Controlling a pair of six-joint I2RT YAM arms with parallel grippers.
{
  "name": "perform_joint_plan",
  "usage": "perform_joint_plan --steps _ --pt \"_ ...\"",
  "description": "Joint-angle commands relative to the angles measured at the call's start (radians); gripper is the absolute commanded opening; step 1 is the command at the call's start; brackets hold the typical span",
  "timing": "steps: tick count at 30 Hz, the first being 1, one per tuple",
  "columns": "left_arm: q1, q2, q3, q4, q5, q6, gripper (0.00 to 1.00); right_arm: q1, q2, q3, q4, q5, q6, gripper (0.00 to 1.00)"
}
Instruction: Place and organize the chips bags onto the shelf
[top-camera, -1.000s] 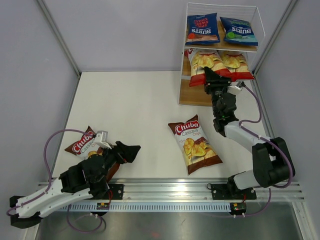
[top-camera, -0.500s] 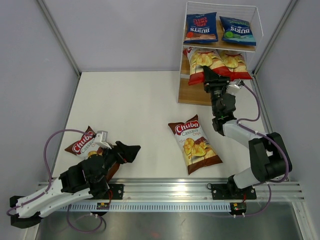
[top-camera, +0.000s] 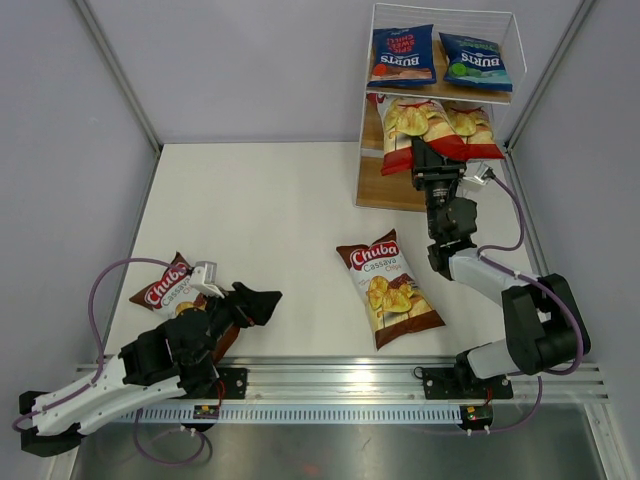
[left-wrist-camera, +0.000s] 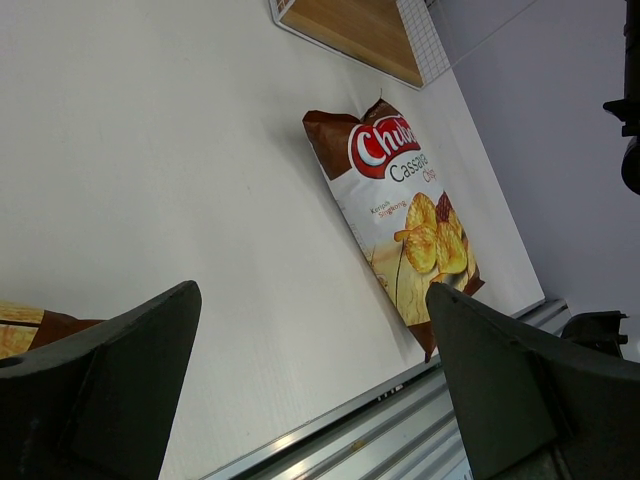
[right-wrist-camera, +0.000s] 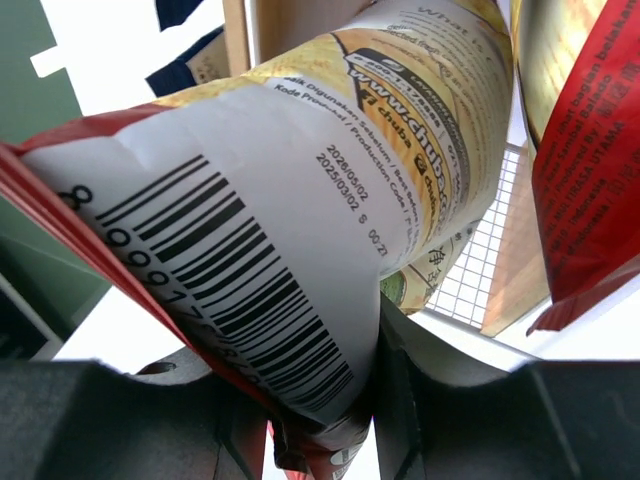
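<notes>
The shelf stands at the far right. Two blue Burts bags lie on its top tier. Two red-and-white bags lean on the middle tier. My right gripper is shut on the lower edge of the left one; the right wrist view shows its barcoded back pinched in the gripper. A brown Chuba bag lies flat mid-table. Another brown bag lies at the near left, partly under my left arm. My left gripper hangs open, holding nothing.
The shelf's bottom wooden tier is bare. A metal rail runs along the table's near edge. Grey walls close in the table on the left, the back and the right.
My right gripper has shifted slightly left, then right, with the red-and-white bag, which now leans a little farther right on the middle tier. The left arm has not moved.
</notes>
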Motion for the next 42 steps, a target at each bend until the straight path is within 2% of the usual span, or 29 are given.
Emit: perform_joint_plan --steps 1,5,15,19,26,33,42 --pt "-0.004 0.005 -0.003 0.034 0.017 0.003 0.99 0.002 -0.049 -0.021 0.216 -0.034 0.019 0.17" --pt "-0.004 0.011 -0.005 0.044 0.023 0.003 0.99 0.002 -0.044 -0.039 0.225 -0.048 0.005 0.17" --pt "-0.002 0.005 -0.025 0.052 0.027 0.005 0.99 0.002 0.004 -0.024 0.205 0.062 -0.07 0.17" --pt "-0.002 -0.001 -0.031 0.049 0.023 0.016 0.99 0.007 0.017 0.013 0.182 0.09 -0.089 0.18" --pt "-0.002 -0.024 -0.029 0.025 0.006 0.028 0.99 0.021 0.1 0.082 0.278 0.118 -0.11 0.18" --pt "-0.004 -0.038 -0.023 -0.006 -0.015 0.042 0.99 0.033 0.169 0.134 0.297 0.175 -0.121 0.18" --pt "-0.002 -0.023 -0.029 0.031 0.009 0.065 0.99 0.047 0.273 0.217 0.314 0.259 -0.135 0.19"
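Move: The right hand pinches the front end of a Chuba bag at the mouth of the middle shelf. The free left half of that shelf, where the bag is going, has its middle about 12 cm ahead, 5 cm left and 6 cm lower. Another Chuba bag lies some 10 cm ahead and 10 cm right, 5 cm lower. On the board above, the red-lettered Burts bag is roughly 15 cm ahead, 8 cm left and 8 cm up. From the left hand, the free half is about 40 cm ahead, 36 cm right and 11 cm up. Back about 1 cm at first, then forward: the right hand drives the held Chuba bag deeper into the left half of the middle shelf, beside the bag already there, ending some 5 cm farther in. It sinks about 2 cm on the way and turns about 10 degrees clockwise, the fingers keeping their pinch on the bag's end. ##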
